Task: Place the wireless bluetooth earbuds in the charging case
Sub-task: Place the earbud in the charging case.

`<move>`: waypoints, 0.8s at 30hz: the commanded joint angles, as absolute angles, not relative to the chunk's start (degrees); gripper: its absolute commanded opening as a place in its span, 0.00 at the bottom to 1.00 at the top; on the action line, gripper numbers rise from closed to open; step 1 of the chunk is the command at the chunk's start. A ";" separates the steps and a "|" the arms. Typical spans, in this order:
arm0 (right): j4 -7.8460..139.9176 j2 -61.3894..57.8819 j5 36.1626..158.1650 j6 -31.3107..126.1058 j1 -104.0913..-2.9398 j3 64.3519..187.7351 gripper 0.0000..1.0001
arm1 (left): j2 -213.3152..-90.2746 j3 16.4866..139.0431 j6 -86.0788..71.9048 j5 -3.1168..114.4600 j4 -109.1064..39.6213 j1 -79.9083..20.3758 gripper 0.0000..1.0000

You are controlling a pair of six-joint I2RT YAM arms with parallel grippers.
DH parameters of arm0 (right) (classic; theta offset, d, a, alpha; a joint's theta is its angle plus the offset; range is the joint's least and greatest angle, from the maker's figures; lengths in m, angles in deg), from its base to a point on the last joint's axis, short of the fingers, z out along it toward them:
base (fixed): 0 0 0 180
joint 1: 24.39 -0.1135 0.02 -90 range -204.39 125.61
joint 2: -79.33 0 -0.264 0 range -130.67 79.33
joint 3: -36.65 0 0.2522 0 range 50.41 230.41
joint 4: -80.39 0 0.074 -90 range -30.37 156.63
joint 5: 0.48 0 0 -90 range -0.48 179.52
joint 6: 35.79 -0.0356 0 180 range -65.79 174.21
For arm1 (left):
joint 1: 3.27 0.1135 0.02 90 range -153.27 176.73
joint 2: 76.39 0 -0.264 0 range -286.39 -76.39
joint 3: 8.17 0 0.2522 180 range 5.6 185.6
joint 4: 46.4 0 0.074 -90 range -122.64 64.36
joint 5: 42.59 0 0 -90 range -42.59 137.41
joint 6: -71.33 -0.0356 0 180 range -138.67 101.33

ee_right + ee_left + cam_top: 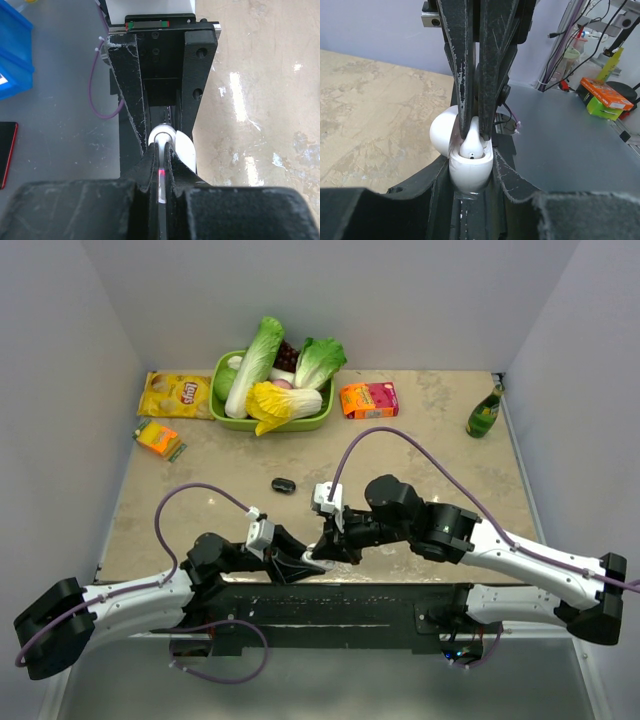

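Note:
My left gripper [303, 567] [470, 192] is shut on the white charging case [470, 172] and holds it upright, with its lid [441, 134] swung open away from me. My right gripper [327, 543] [160, 152] comes down from above, shut on one white earbud [472, 148], whose lower end sits in the case's opening. In the right wrist view the bud's stem [160, 187] shows between my fingers, with a red glow on it, and the case [161, 133] lies just beyond the tips. Only one bud shows.
A small black oval object [283, 485] lies on the table beyond the grippers. At the back stand a green basket [222, 408] of vegetables, a yellow chips bag [175, 395], an orange-pink box [368, 400], a small orange box [160, 439] and a green bottle [485, 413].

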State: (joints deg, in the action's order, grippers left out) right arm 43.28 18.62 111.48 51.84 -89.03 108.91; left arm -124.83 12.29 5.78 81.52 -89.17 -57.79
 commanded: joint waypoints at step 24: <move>45.36 22.63 101.31 48.42 -90.66 113.95 0.33 | -124.55 12.54 4.54 79.40 -92.76 -58.20 0.00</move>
State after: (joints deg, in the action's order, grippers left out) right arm 43.43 19.36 105.99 49.63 -90.65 109.26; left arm -124.88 12.25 5.76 79.64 -89.13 -57.83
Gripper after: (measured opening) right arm 0.319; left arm 0.334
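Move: The left hand keeps the white charging case between its pads, its middle about 1 cm to that hand's right and level in height. From the right hand, holding an earbud at its slot, the case lies roughly 1 cm left and 2 cm below; the open lid is some 2 cm farther forward, level sideways with the case and 2 cm below the hand. The black case lies about 17 cm ahead, 8 cm left and far below. The right hand eases under 1 cm down towards the case, opens off the earbud, then rises about 1 cm. ##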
